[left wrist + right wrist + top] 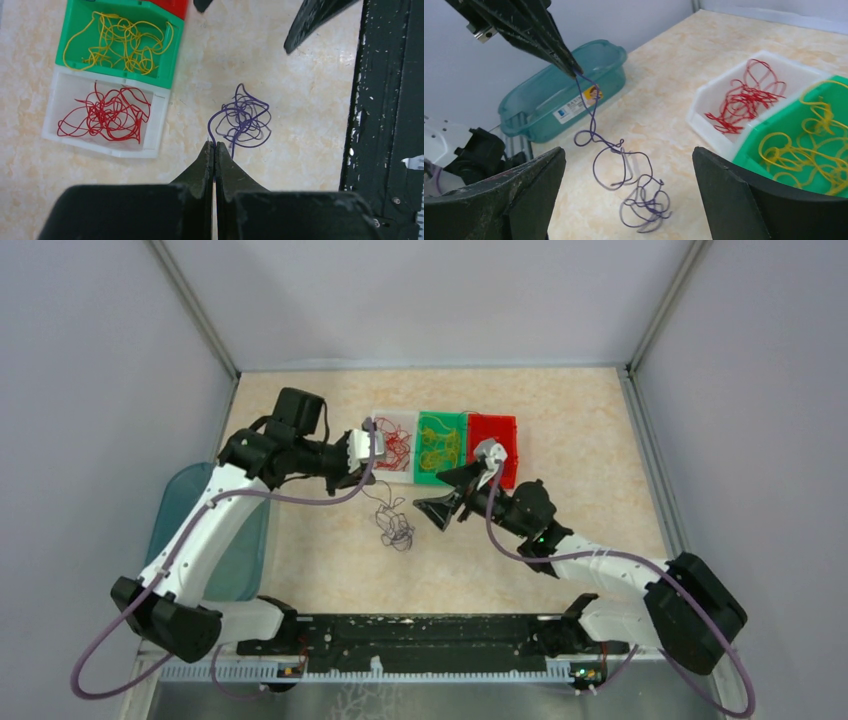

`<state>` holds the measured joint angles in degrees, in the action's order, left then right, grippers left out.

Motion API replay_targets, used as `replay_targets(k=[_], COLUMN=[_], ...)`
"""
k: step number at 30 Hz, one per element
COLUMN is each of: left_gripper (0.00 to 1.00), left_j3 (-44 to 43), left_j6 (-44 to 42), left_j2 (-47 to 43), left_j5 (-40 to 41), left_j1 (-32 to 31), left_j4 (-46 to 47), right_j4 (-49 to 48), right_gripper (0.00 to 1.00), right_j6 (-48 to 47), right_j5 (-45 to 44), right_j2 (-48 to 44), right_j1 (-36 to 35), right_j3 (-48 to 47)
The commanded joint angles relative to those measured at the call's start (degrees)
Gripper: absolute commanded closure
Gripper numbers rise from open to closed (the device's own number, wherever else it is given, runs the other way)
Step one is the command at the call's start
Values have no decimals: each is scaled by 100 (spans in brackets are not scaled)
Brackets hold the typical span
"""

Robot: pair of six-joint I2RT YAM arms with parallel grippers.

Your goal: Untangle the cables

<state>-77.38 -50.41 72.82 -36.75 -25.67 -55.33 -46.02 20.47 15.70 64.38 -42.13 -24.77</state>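
A dark purple cable [396, 528] [243, 120] [651, 207] lies tangled on the beige tabletop, one end rising to my left gripper [373, 468] [215, 145] [574, 72]. That gripper is shut on the end, high above the table. My right gripper [450, 492] [628, 152] hovers wide open just right of the tangle, touching nothing. Red cables [392, 445] [107, 114] [744, 100] fill a white bin. Yellow cables [440, 445] [125, 45] [804, 145] fill a green bin.
A red bin [495, 435] stands right of the green one, its contents not visible. A teal tub [245, 555] [574, 95] sits at the table's left under the left arm. A black rail [420, 635] [385, 100] runs along the near edge.
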Motion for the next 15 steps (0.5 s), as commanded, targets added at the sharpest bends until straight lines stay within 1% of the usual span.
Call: replay_targets(k=[1,6,12,15], left_gripper=[100,100,100,100], left_j3=[-532,-799,-847,-884], left_j6=[178,289,372,426], left_j2=[-167,-234,-356,-426], left_j5=[-371,-480,-531,-511], left_j1=[-84,-159,-225,-252], left_j4=[-544,-670,-656,-525], right_j4=[-1075,-1269,-1462,-1432], right_gripper=[1,1,2,8], right_j6=[-199,-376,-327,-269], right_j5=[594,549,740,757], right_j2=[469,1011,1566,1850], right_j1=[-342,-637,-885,-1016], right_j3=[-577,-1044,-1614,-1837])
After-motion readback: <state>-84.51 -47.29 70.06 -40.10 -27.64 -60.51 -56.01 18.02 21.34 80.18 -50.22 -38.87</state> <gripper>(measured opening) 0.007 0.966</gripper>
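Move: The left hand already pinches the purple cable; its free strand hangs about 3 cm below those fingertips, practically straight under them. From the right hand this strand lies some 9 cm to the left, 1 cm ahead and about level. The purple tangle at its foot is roughly 3 cm ahead, 6 cm left and 22 cm below the right hand. The white bin stands about 20 cm ahead and 7 cm left of that hand, the green bin 20 cm ahead and 4 cm right, both some 21 cm down. Keeping its pinch on the purple cable, the left hand rises about 5 cm and draws back some 3 cm, slowing towards the end. The right hand, jaws still wide open, sweeps about 8 cm left while climbing nearly 5 cm, turning some 15 degrees counter-clockwise and tipping slightly up, to bring its fingers around the strand just under the left fingertips. ##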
